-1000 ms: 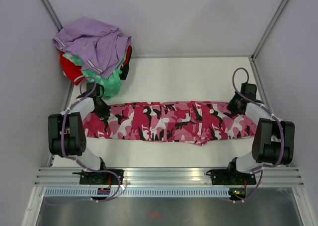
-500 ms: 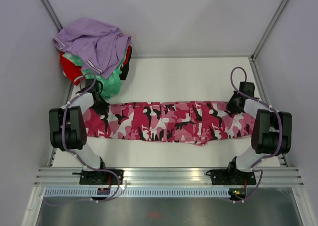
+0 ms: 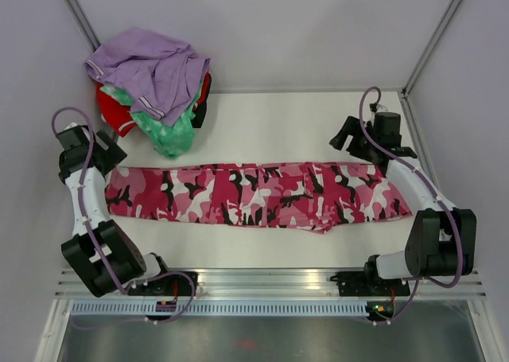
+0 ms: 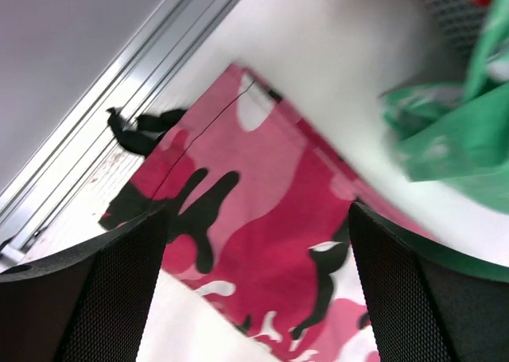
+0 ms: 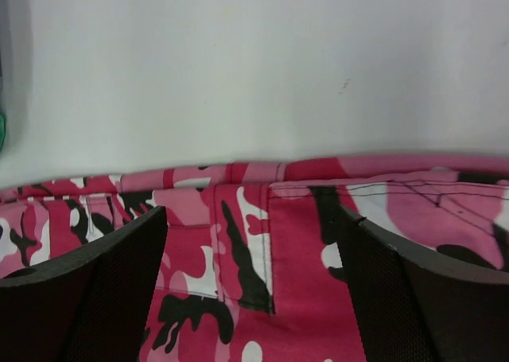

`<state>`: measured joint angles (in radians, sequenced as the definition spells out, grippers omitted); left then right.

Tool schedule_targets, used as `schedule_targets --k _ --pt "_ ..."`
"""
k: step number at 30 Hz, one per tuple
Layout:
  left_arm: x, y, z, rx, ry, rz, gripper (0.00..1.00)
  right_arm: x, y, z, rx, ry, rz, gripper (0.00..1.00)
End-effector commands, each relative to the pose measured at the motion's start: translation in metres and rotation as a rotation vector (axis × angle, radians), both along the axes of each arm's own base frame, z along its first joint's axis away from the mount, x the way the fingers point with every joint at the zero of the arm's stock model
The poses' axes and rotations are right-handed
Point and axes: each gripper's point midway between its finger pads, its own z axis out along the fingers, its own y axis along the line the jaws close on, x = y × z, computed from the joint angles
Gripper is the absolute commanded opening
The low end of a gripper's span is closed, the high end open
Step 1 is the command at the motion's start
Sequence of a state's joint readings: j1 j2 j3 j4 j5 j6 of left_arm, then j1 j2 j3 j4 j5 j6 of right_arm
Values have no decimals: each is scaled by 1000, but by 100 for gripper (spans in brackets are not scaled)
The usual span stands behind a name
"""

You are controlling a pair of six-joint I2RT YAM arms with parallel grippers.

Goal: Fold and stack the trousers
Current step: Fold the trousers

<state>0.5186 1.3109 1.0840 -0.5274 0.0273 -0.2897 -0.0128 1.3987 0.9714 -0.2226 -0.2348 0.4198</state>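
Note:
The pink camouflage trousers (image 3: 254,195) lie flat in a long strip across the white table, left to right. My left gripper (image 3: 107,151) is open and empty, raised just above the strip's far left end; the left wrist view shows that end (image 4: 238,195) between the two fingers. My right gripper (image 3: 343,135) is open and empty, lifted above the strip's back right part; the right wrist view shows the trousers' back edge and a pocket seam (image 5: 254,243) below its fingers. Neither gripper touches the cloth.
A pile of clothes sits at the back left corner: a lavender garment (image 3: 151,68) on top, green cloth (image 3: 167,131) and red cloth (image 3: 115,111) under it. The green cloth also shows in the left wrist view (image 4: 453,139). A metal rail (image 3: 262,282) runs along the near edge.
Both grippers have lifted off the trousers' ends and pulled back, the left one outward to the left, the right one up and back. The strip's left end now reaches farther left.

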Motion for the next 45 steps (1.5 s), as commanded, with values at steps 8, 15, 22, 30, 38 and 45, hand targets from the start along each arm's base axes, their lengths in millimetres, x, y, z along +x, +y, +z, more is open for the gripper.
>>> schedule_targets --k 8,15,22,30,38,45 --pt "-10 36 -85 -31 174 -89 93 -9 21 -27 -51 102 22 92" --pt "-11 51 -114 68 237 -157 90 -21 13 -43 -89 174 -4 92" --pt "-12 60 -137 85 293 -168 89 -29 3 -51 -119 207 -51 92" --pt "-9 46 -165 -26 319 -207 81 -28 -1 -45 -138 203 -73 91" --pt "-6 26 -177 -131 335 -258 39 -32 -5 -44 -155 197 -83 91" --pt "-5 11 -164 -161 370 -309 6 -38 -16 -40 -198 184 -119 91"
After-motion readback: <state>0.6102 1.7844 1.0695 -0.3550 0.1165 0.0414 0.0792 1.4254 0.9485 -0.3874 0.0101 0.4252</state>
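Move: Below the left hand, about 16 cm down and 5 cm to its left, lies the middle of the trousers' left hem, level with it. The metal rail is some 5 cm left of that hem; the green cloth's middle lies about 20 cm ahead of the hand and 13 cm to its right, some 13 cm lower. From the right hand, the trousers' far edge is about 2 cm back and 14 cm down, their right end about 11 cm back and 18 cm right. Dropping about 15 cm onto the left hem while easing some 5 cm left, the left hand tips its fingers nearly 20 degrees further down, then holds low and closes them from wide open to nearly shut, pinching the hem beside the black strap. The open right hand swings left and returns, sinking 5 cm and drawing back 3 cm over the far edge. ##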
